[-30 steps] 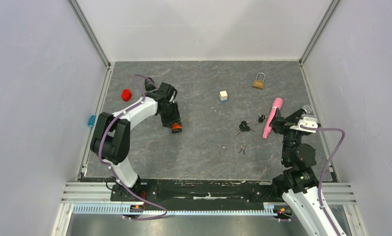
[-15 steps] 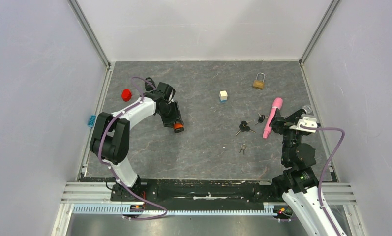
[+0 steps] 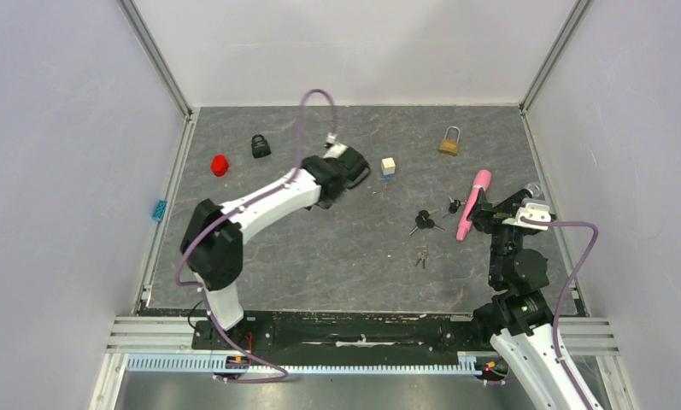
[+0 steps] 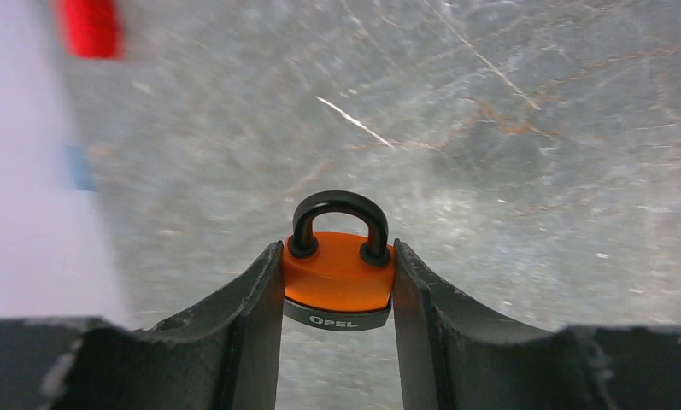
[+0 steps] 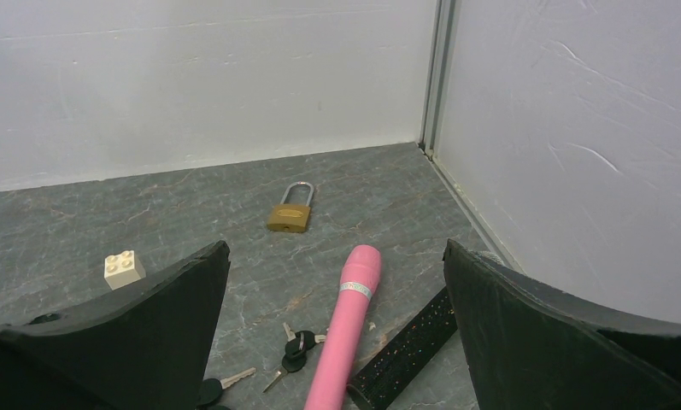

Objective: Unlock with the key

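An orange padlock point(image 4: 337, 275) with a black shackle and a grey base sits between the fingers of my left gripper point(image 4: 337, 256), which is shut on its sides and holds it above the floor. From above, that gripper point(image 3: 349, 171) is near mid-table and its wrist hides the lock. Black-headed keys point(image 3: 424, 221) lie right of centre, with another black-headed bunch point(image 3: 454, 205) and a small metal bunch point(image 3: 421, 256) nearby. My right gripper point(image 5: 335, 252) stands open over a pink cylinder point(image 5: 347, 325), with keys point(image 5: 306, 343) lying beside the cylinder.
A black padlock point(image 3: 259, 145) and a red piece point(image 3: 220, 165) lie at the back left. A brass padlock point(image 3: 449, 141) lies at the back right and a cream brick point(image 3: 389, 166) mid-table. A black speckled bar point(image 5: 405, 346) lies by the pink cylinder point(image 3: 473, 203). Walls enclose the grey floor.
My left arm has risen and turned, carrying the orange padlock. This uncovered the black padlock. The right arm has not moved.
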Tool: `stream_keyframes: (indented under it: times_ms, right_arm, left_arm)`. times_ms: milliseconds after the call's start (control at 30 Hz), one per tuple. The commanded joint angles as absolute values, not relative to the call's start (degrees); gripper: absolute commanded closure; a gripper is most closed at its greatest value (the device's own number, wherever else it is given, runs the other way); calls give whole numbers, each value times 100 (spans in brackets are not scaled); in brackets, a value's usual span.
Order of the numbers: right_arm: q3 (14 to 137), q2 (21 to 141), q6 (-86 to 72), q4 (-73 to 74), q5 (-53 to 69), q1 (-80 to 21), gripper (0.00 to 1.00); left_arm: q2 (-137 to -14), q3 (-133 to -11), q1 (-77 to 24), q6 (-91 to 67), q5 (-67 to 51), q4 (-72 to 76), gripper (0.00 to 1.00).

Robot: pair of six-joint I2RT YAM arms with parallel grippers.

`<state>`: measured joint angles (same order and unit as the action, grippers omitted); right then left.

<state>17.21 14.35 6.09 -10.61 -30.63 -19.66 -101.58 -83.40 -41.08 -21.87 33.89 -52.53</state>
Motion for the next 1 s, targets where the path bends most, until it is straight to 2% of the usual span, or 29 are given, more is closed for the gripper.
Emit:
stream_keyframes:
  times_ms: [0,100,200,233,500,800,867,967]
  right_arm:
    - [1886,1464,659,-1111,-3061,-1996,2]
    - [1885,1477,659,-1112,-3058,-1995,2]
    - [1886,1521,651,-1110,-3032,-1996,2]
    - [1886,1532,650,-1108,-3023,-1995,2]
    - [2096,1914,566,-870,-2602,-2017,2]
    - [3433,3842,300,432,-1468,-2013,2]
    - [3586,4131,269,580,-1213,-2018,2]
    - [3630,4301,266,622,-914,-2013,2]
  left_arm:
    - [-10827,-8840,-4738,-1263,6961,-6479,98]
    - [-11421,-9024,-4961,-1610,8440,-7430,98]
    - [-12119,-9507,-5060,-3416,9020,-9388,98]
    - [-12221,-9464,-5098,-3442,9087,-9435,98]
    - [-12518,-9442,-5186,-3720,8830,-9435,98]
    - [-12712,-9447,-5109,-3874,8440,-9268,98]
    - [-12517,-9243,-5069,-3443,8187,-8702,98]
    - [-11818,-8542,-4998,-1842,7272,-6722,98]
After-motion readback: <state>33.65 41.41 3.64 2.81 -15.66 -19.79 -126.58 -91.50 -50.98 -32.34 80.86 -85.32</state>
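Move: The right hand, open and empty, has the bunch of black keys some 6 cm ahead, 11 cm to its left and about 25 cm below. At that same level, a smaller key pair lies about 11 cm ahead and 4 cm left of the hand, and the pink microphone about 11 cm ahead and 1 cm right. From the left hand the black bunch is roughly 25 cm to the right, about level fore-and-aft and 11 cm lower. Keeping its pinch on the orange padlock, the left hand rolls some 60 degrees so that its fingers swing from pointing down and forward to pointing nearly level to the left, shifting about 3 cm left and a little up, most of it early on, then sagging slightly. The right hand waits, then sets off with its fingers still wide open, about 6 cm left, 5 cm forward and 3 cm down, towards the black key bunch, tipping its fingers down some 20 degrees and turning counter-clockwise. ##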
